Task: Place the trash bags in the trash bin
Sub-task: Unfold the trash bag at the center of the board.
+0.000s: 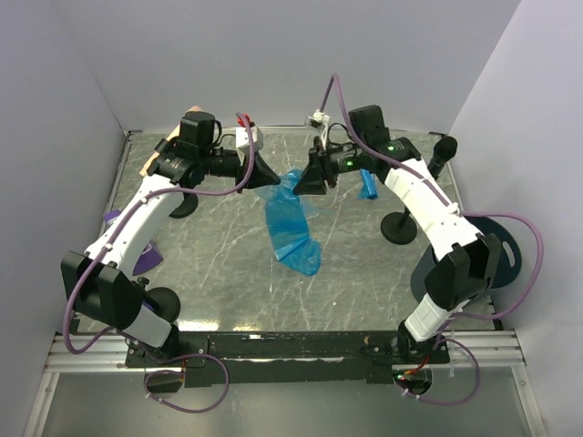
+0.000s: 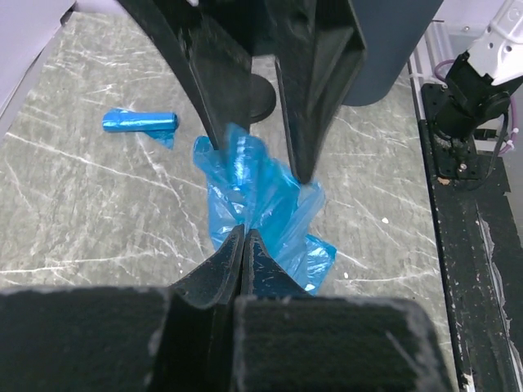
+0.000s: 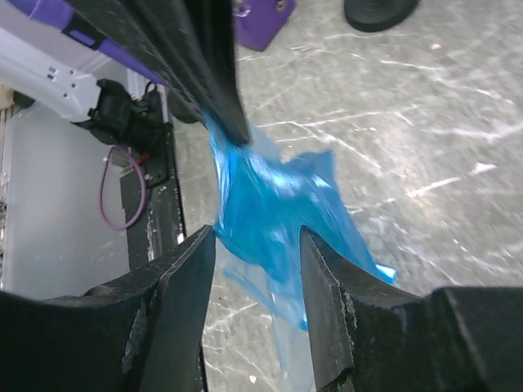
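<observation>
A long, floppy blue trash bag (image 1: pixel 290 223) is pinched at its top by my left gripper (image 1: pixel 270 182), which is shut on it, and trails down onto the table. The left wrist view shows that gripper (image 2: pixel 243 238) closed on the film (image 2: pixel 261 192). My right gripper (image 1: pixel 304 178) faces it from the right, with its jaws apart. In the right wrist view, the right gripper (image 3: pixel 255 249) is open around loose film (image 3: pixel 270 204). A small blue roll (image 1: pixel 367 185) (image 2: pixel 140 122) lies behind it. The dark trash bin (image 1: pixel 512 238) stands at the right, mostly hidden by the right arm.
Black round stand bases sit on the table at the right (image 1: pixel 401 228), the left (image 1: pixel 185 206) and the near left (image 1: pixel 157 300). A purple object (image 1: pixel 138 257) (image 3: pixel 261 20) lies under the left arm. White walls close in the back and both sides.
</observation>
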Controlling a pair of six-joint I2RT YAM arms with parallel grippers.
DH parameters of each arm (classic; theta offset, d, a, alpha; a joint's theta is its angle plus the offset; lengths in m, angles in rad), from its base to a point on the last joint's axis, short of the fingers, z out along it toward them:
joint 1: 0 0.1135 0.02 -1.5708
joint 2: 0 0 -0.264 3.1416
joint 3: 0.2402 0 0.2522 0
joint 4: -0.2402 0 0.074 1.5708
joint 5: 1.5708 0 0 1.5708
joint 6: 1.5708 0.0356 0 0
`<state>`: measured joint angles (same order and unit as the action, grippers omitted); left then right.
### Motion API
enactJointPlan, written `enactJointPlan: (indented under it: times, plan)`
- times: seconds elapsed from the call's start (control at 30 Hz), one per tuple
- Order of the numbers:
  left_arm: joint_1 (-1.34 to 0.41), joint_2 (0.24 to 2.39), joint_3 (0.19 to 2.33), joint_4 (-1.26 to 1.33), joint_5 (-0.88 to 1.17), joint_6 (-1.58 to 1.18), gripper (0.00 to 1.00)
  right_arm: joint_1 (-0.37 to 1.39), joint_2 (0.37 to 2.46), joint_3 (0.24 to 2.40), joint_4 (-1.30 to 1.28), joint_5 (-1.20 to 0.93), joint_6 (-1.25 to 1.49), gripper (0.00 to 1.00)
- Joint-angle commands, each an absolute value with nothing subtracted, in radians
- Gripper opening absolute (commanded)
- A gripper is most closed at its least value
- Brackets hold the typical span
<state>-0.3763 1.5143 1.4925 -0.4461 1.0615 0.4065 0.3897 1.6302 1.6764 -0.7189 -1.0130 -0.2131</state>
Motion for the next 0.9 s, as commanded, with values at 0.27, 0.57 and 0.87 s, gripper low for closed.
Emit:
enactJointPlan:
  times: [0.27, 0.57, 0.87]
  plan:
    - [-0.379, 1.496, 1.508, -0.425, 1.031, 0.396, 0.01, 0.431, 1.681, 1.772, -0.686, -1.002, -0.235, 0.0]
    - [-0.365, 1.511, 1.5, -0.427, 1.046, 0.347, 0.55, 0.431, 1.586, 1.681, -0.709, -0.851, -0.244, 0.0]
    - [-0.485, 1.699, 1.712, -0.504, 0.959, 0.327, 0.59, 0.448, 1.6, 1.738, -0.707, -0.793, -0.216, 0.0]
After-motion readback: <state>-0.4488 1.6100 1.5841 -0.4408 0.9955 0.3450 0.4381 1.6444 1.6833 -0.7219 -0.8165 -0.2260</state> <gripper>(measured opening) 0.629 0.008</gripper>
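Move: The bag mouth lies between the right hand's open fingers, about 2 cm to its left and 1 cm below; the bag's bottom hangs some 28 cm below that hand, about 6 cm back and 1 cm left. The rolled bag lies roughly 15 cm ahead of the right hand, 18 cm right and 30 cm down. From the left hand, closed on the other side, the bag mouth is about 4 cm right, level fore and aft, 1 cm below. Leftward by some 2 cm, the right hand slips farther over the bag mouth and shuts on the film, then eases back right and sinks about 2 cm, drifting forward. Once it holds, the left hand edges forward, opens wide to let go, and swings right about 3.5 cm towards the right fingertips, its open fingers straddling the film. ##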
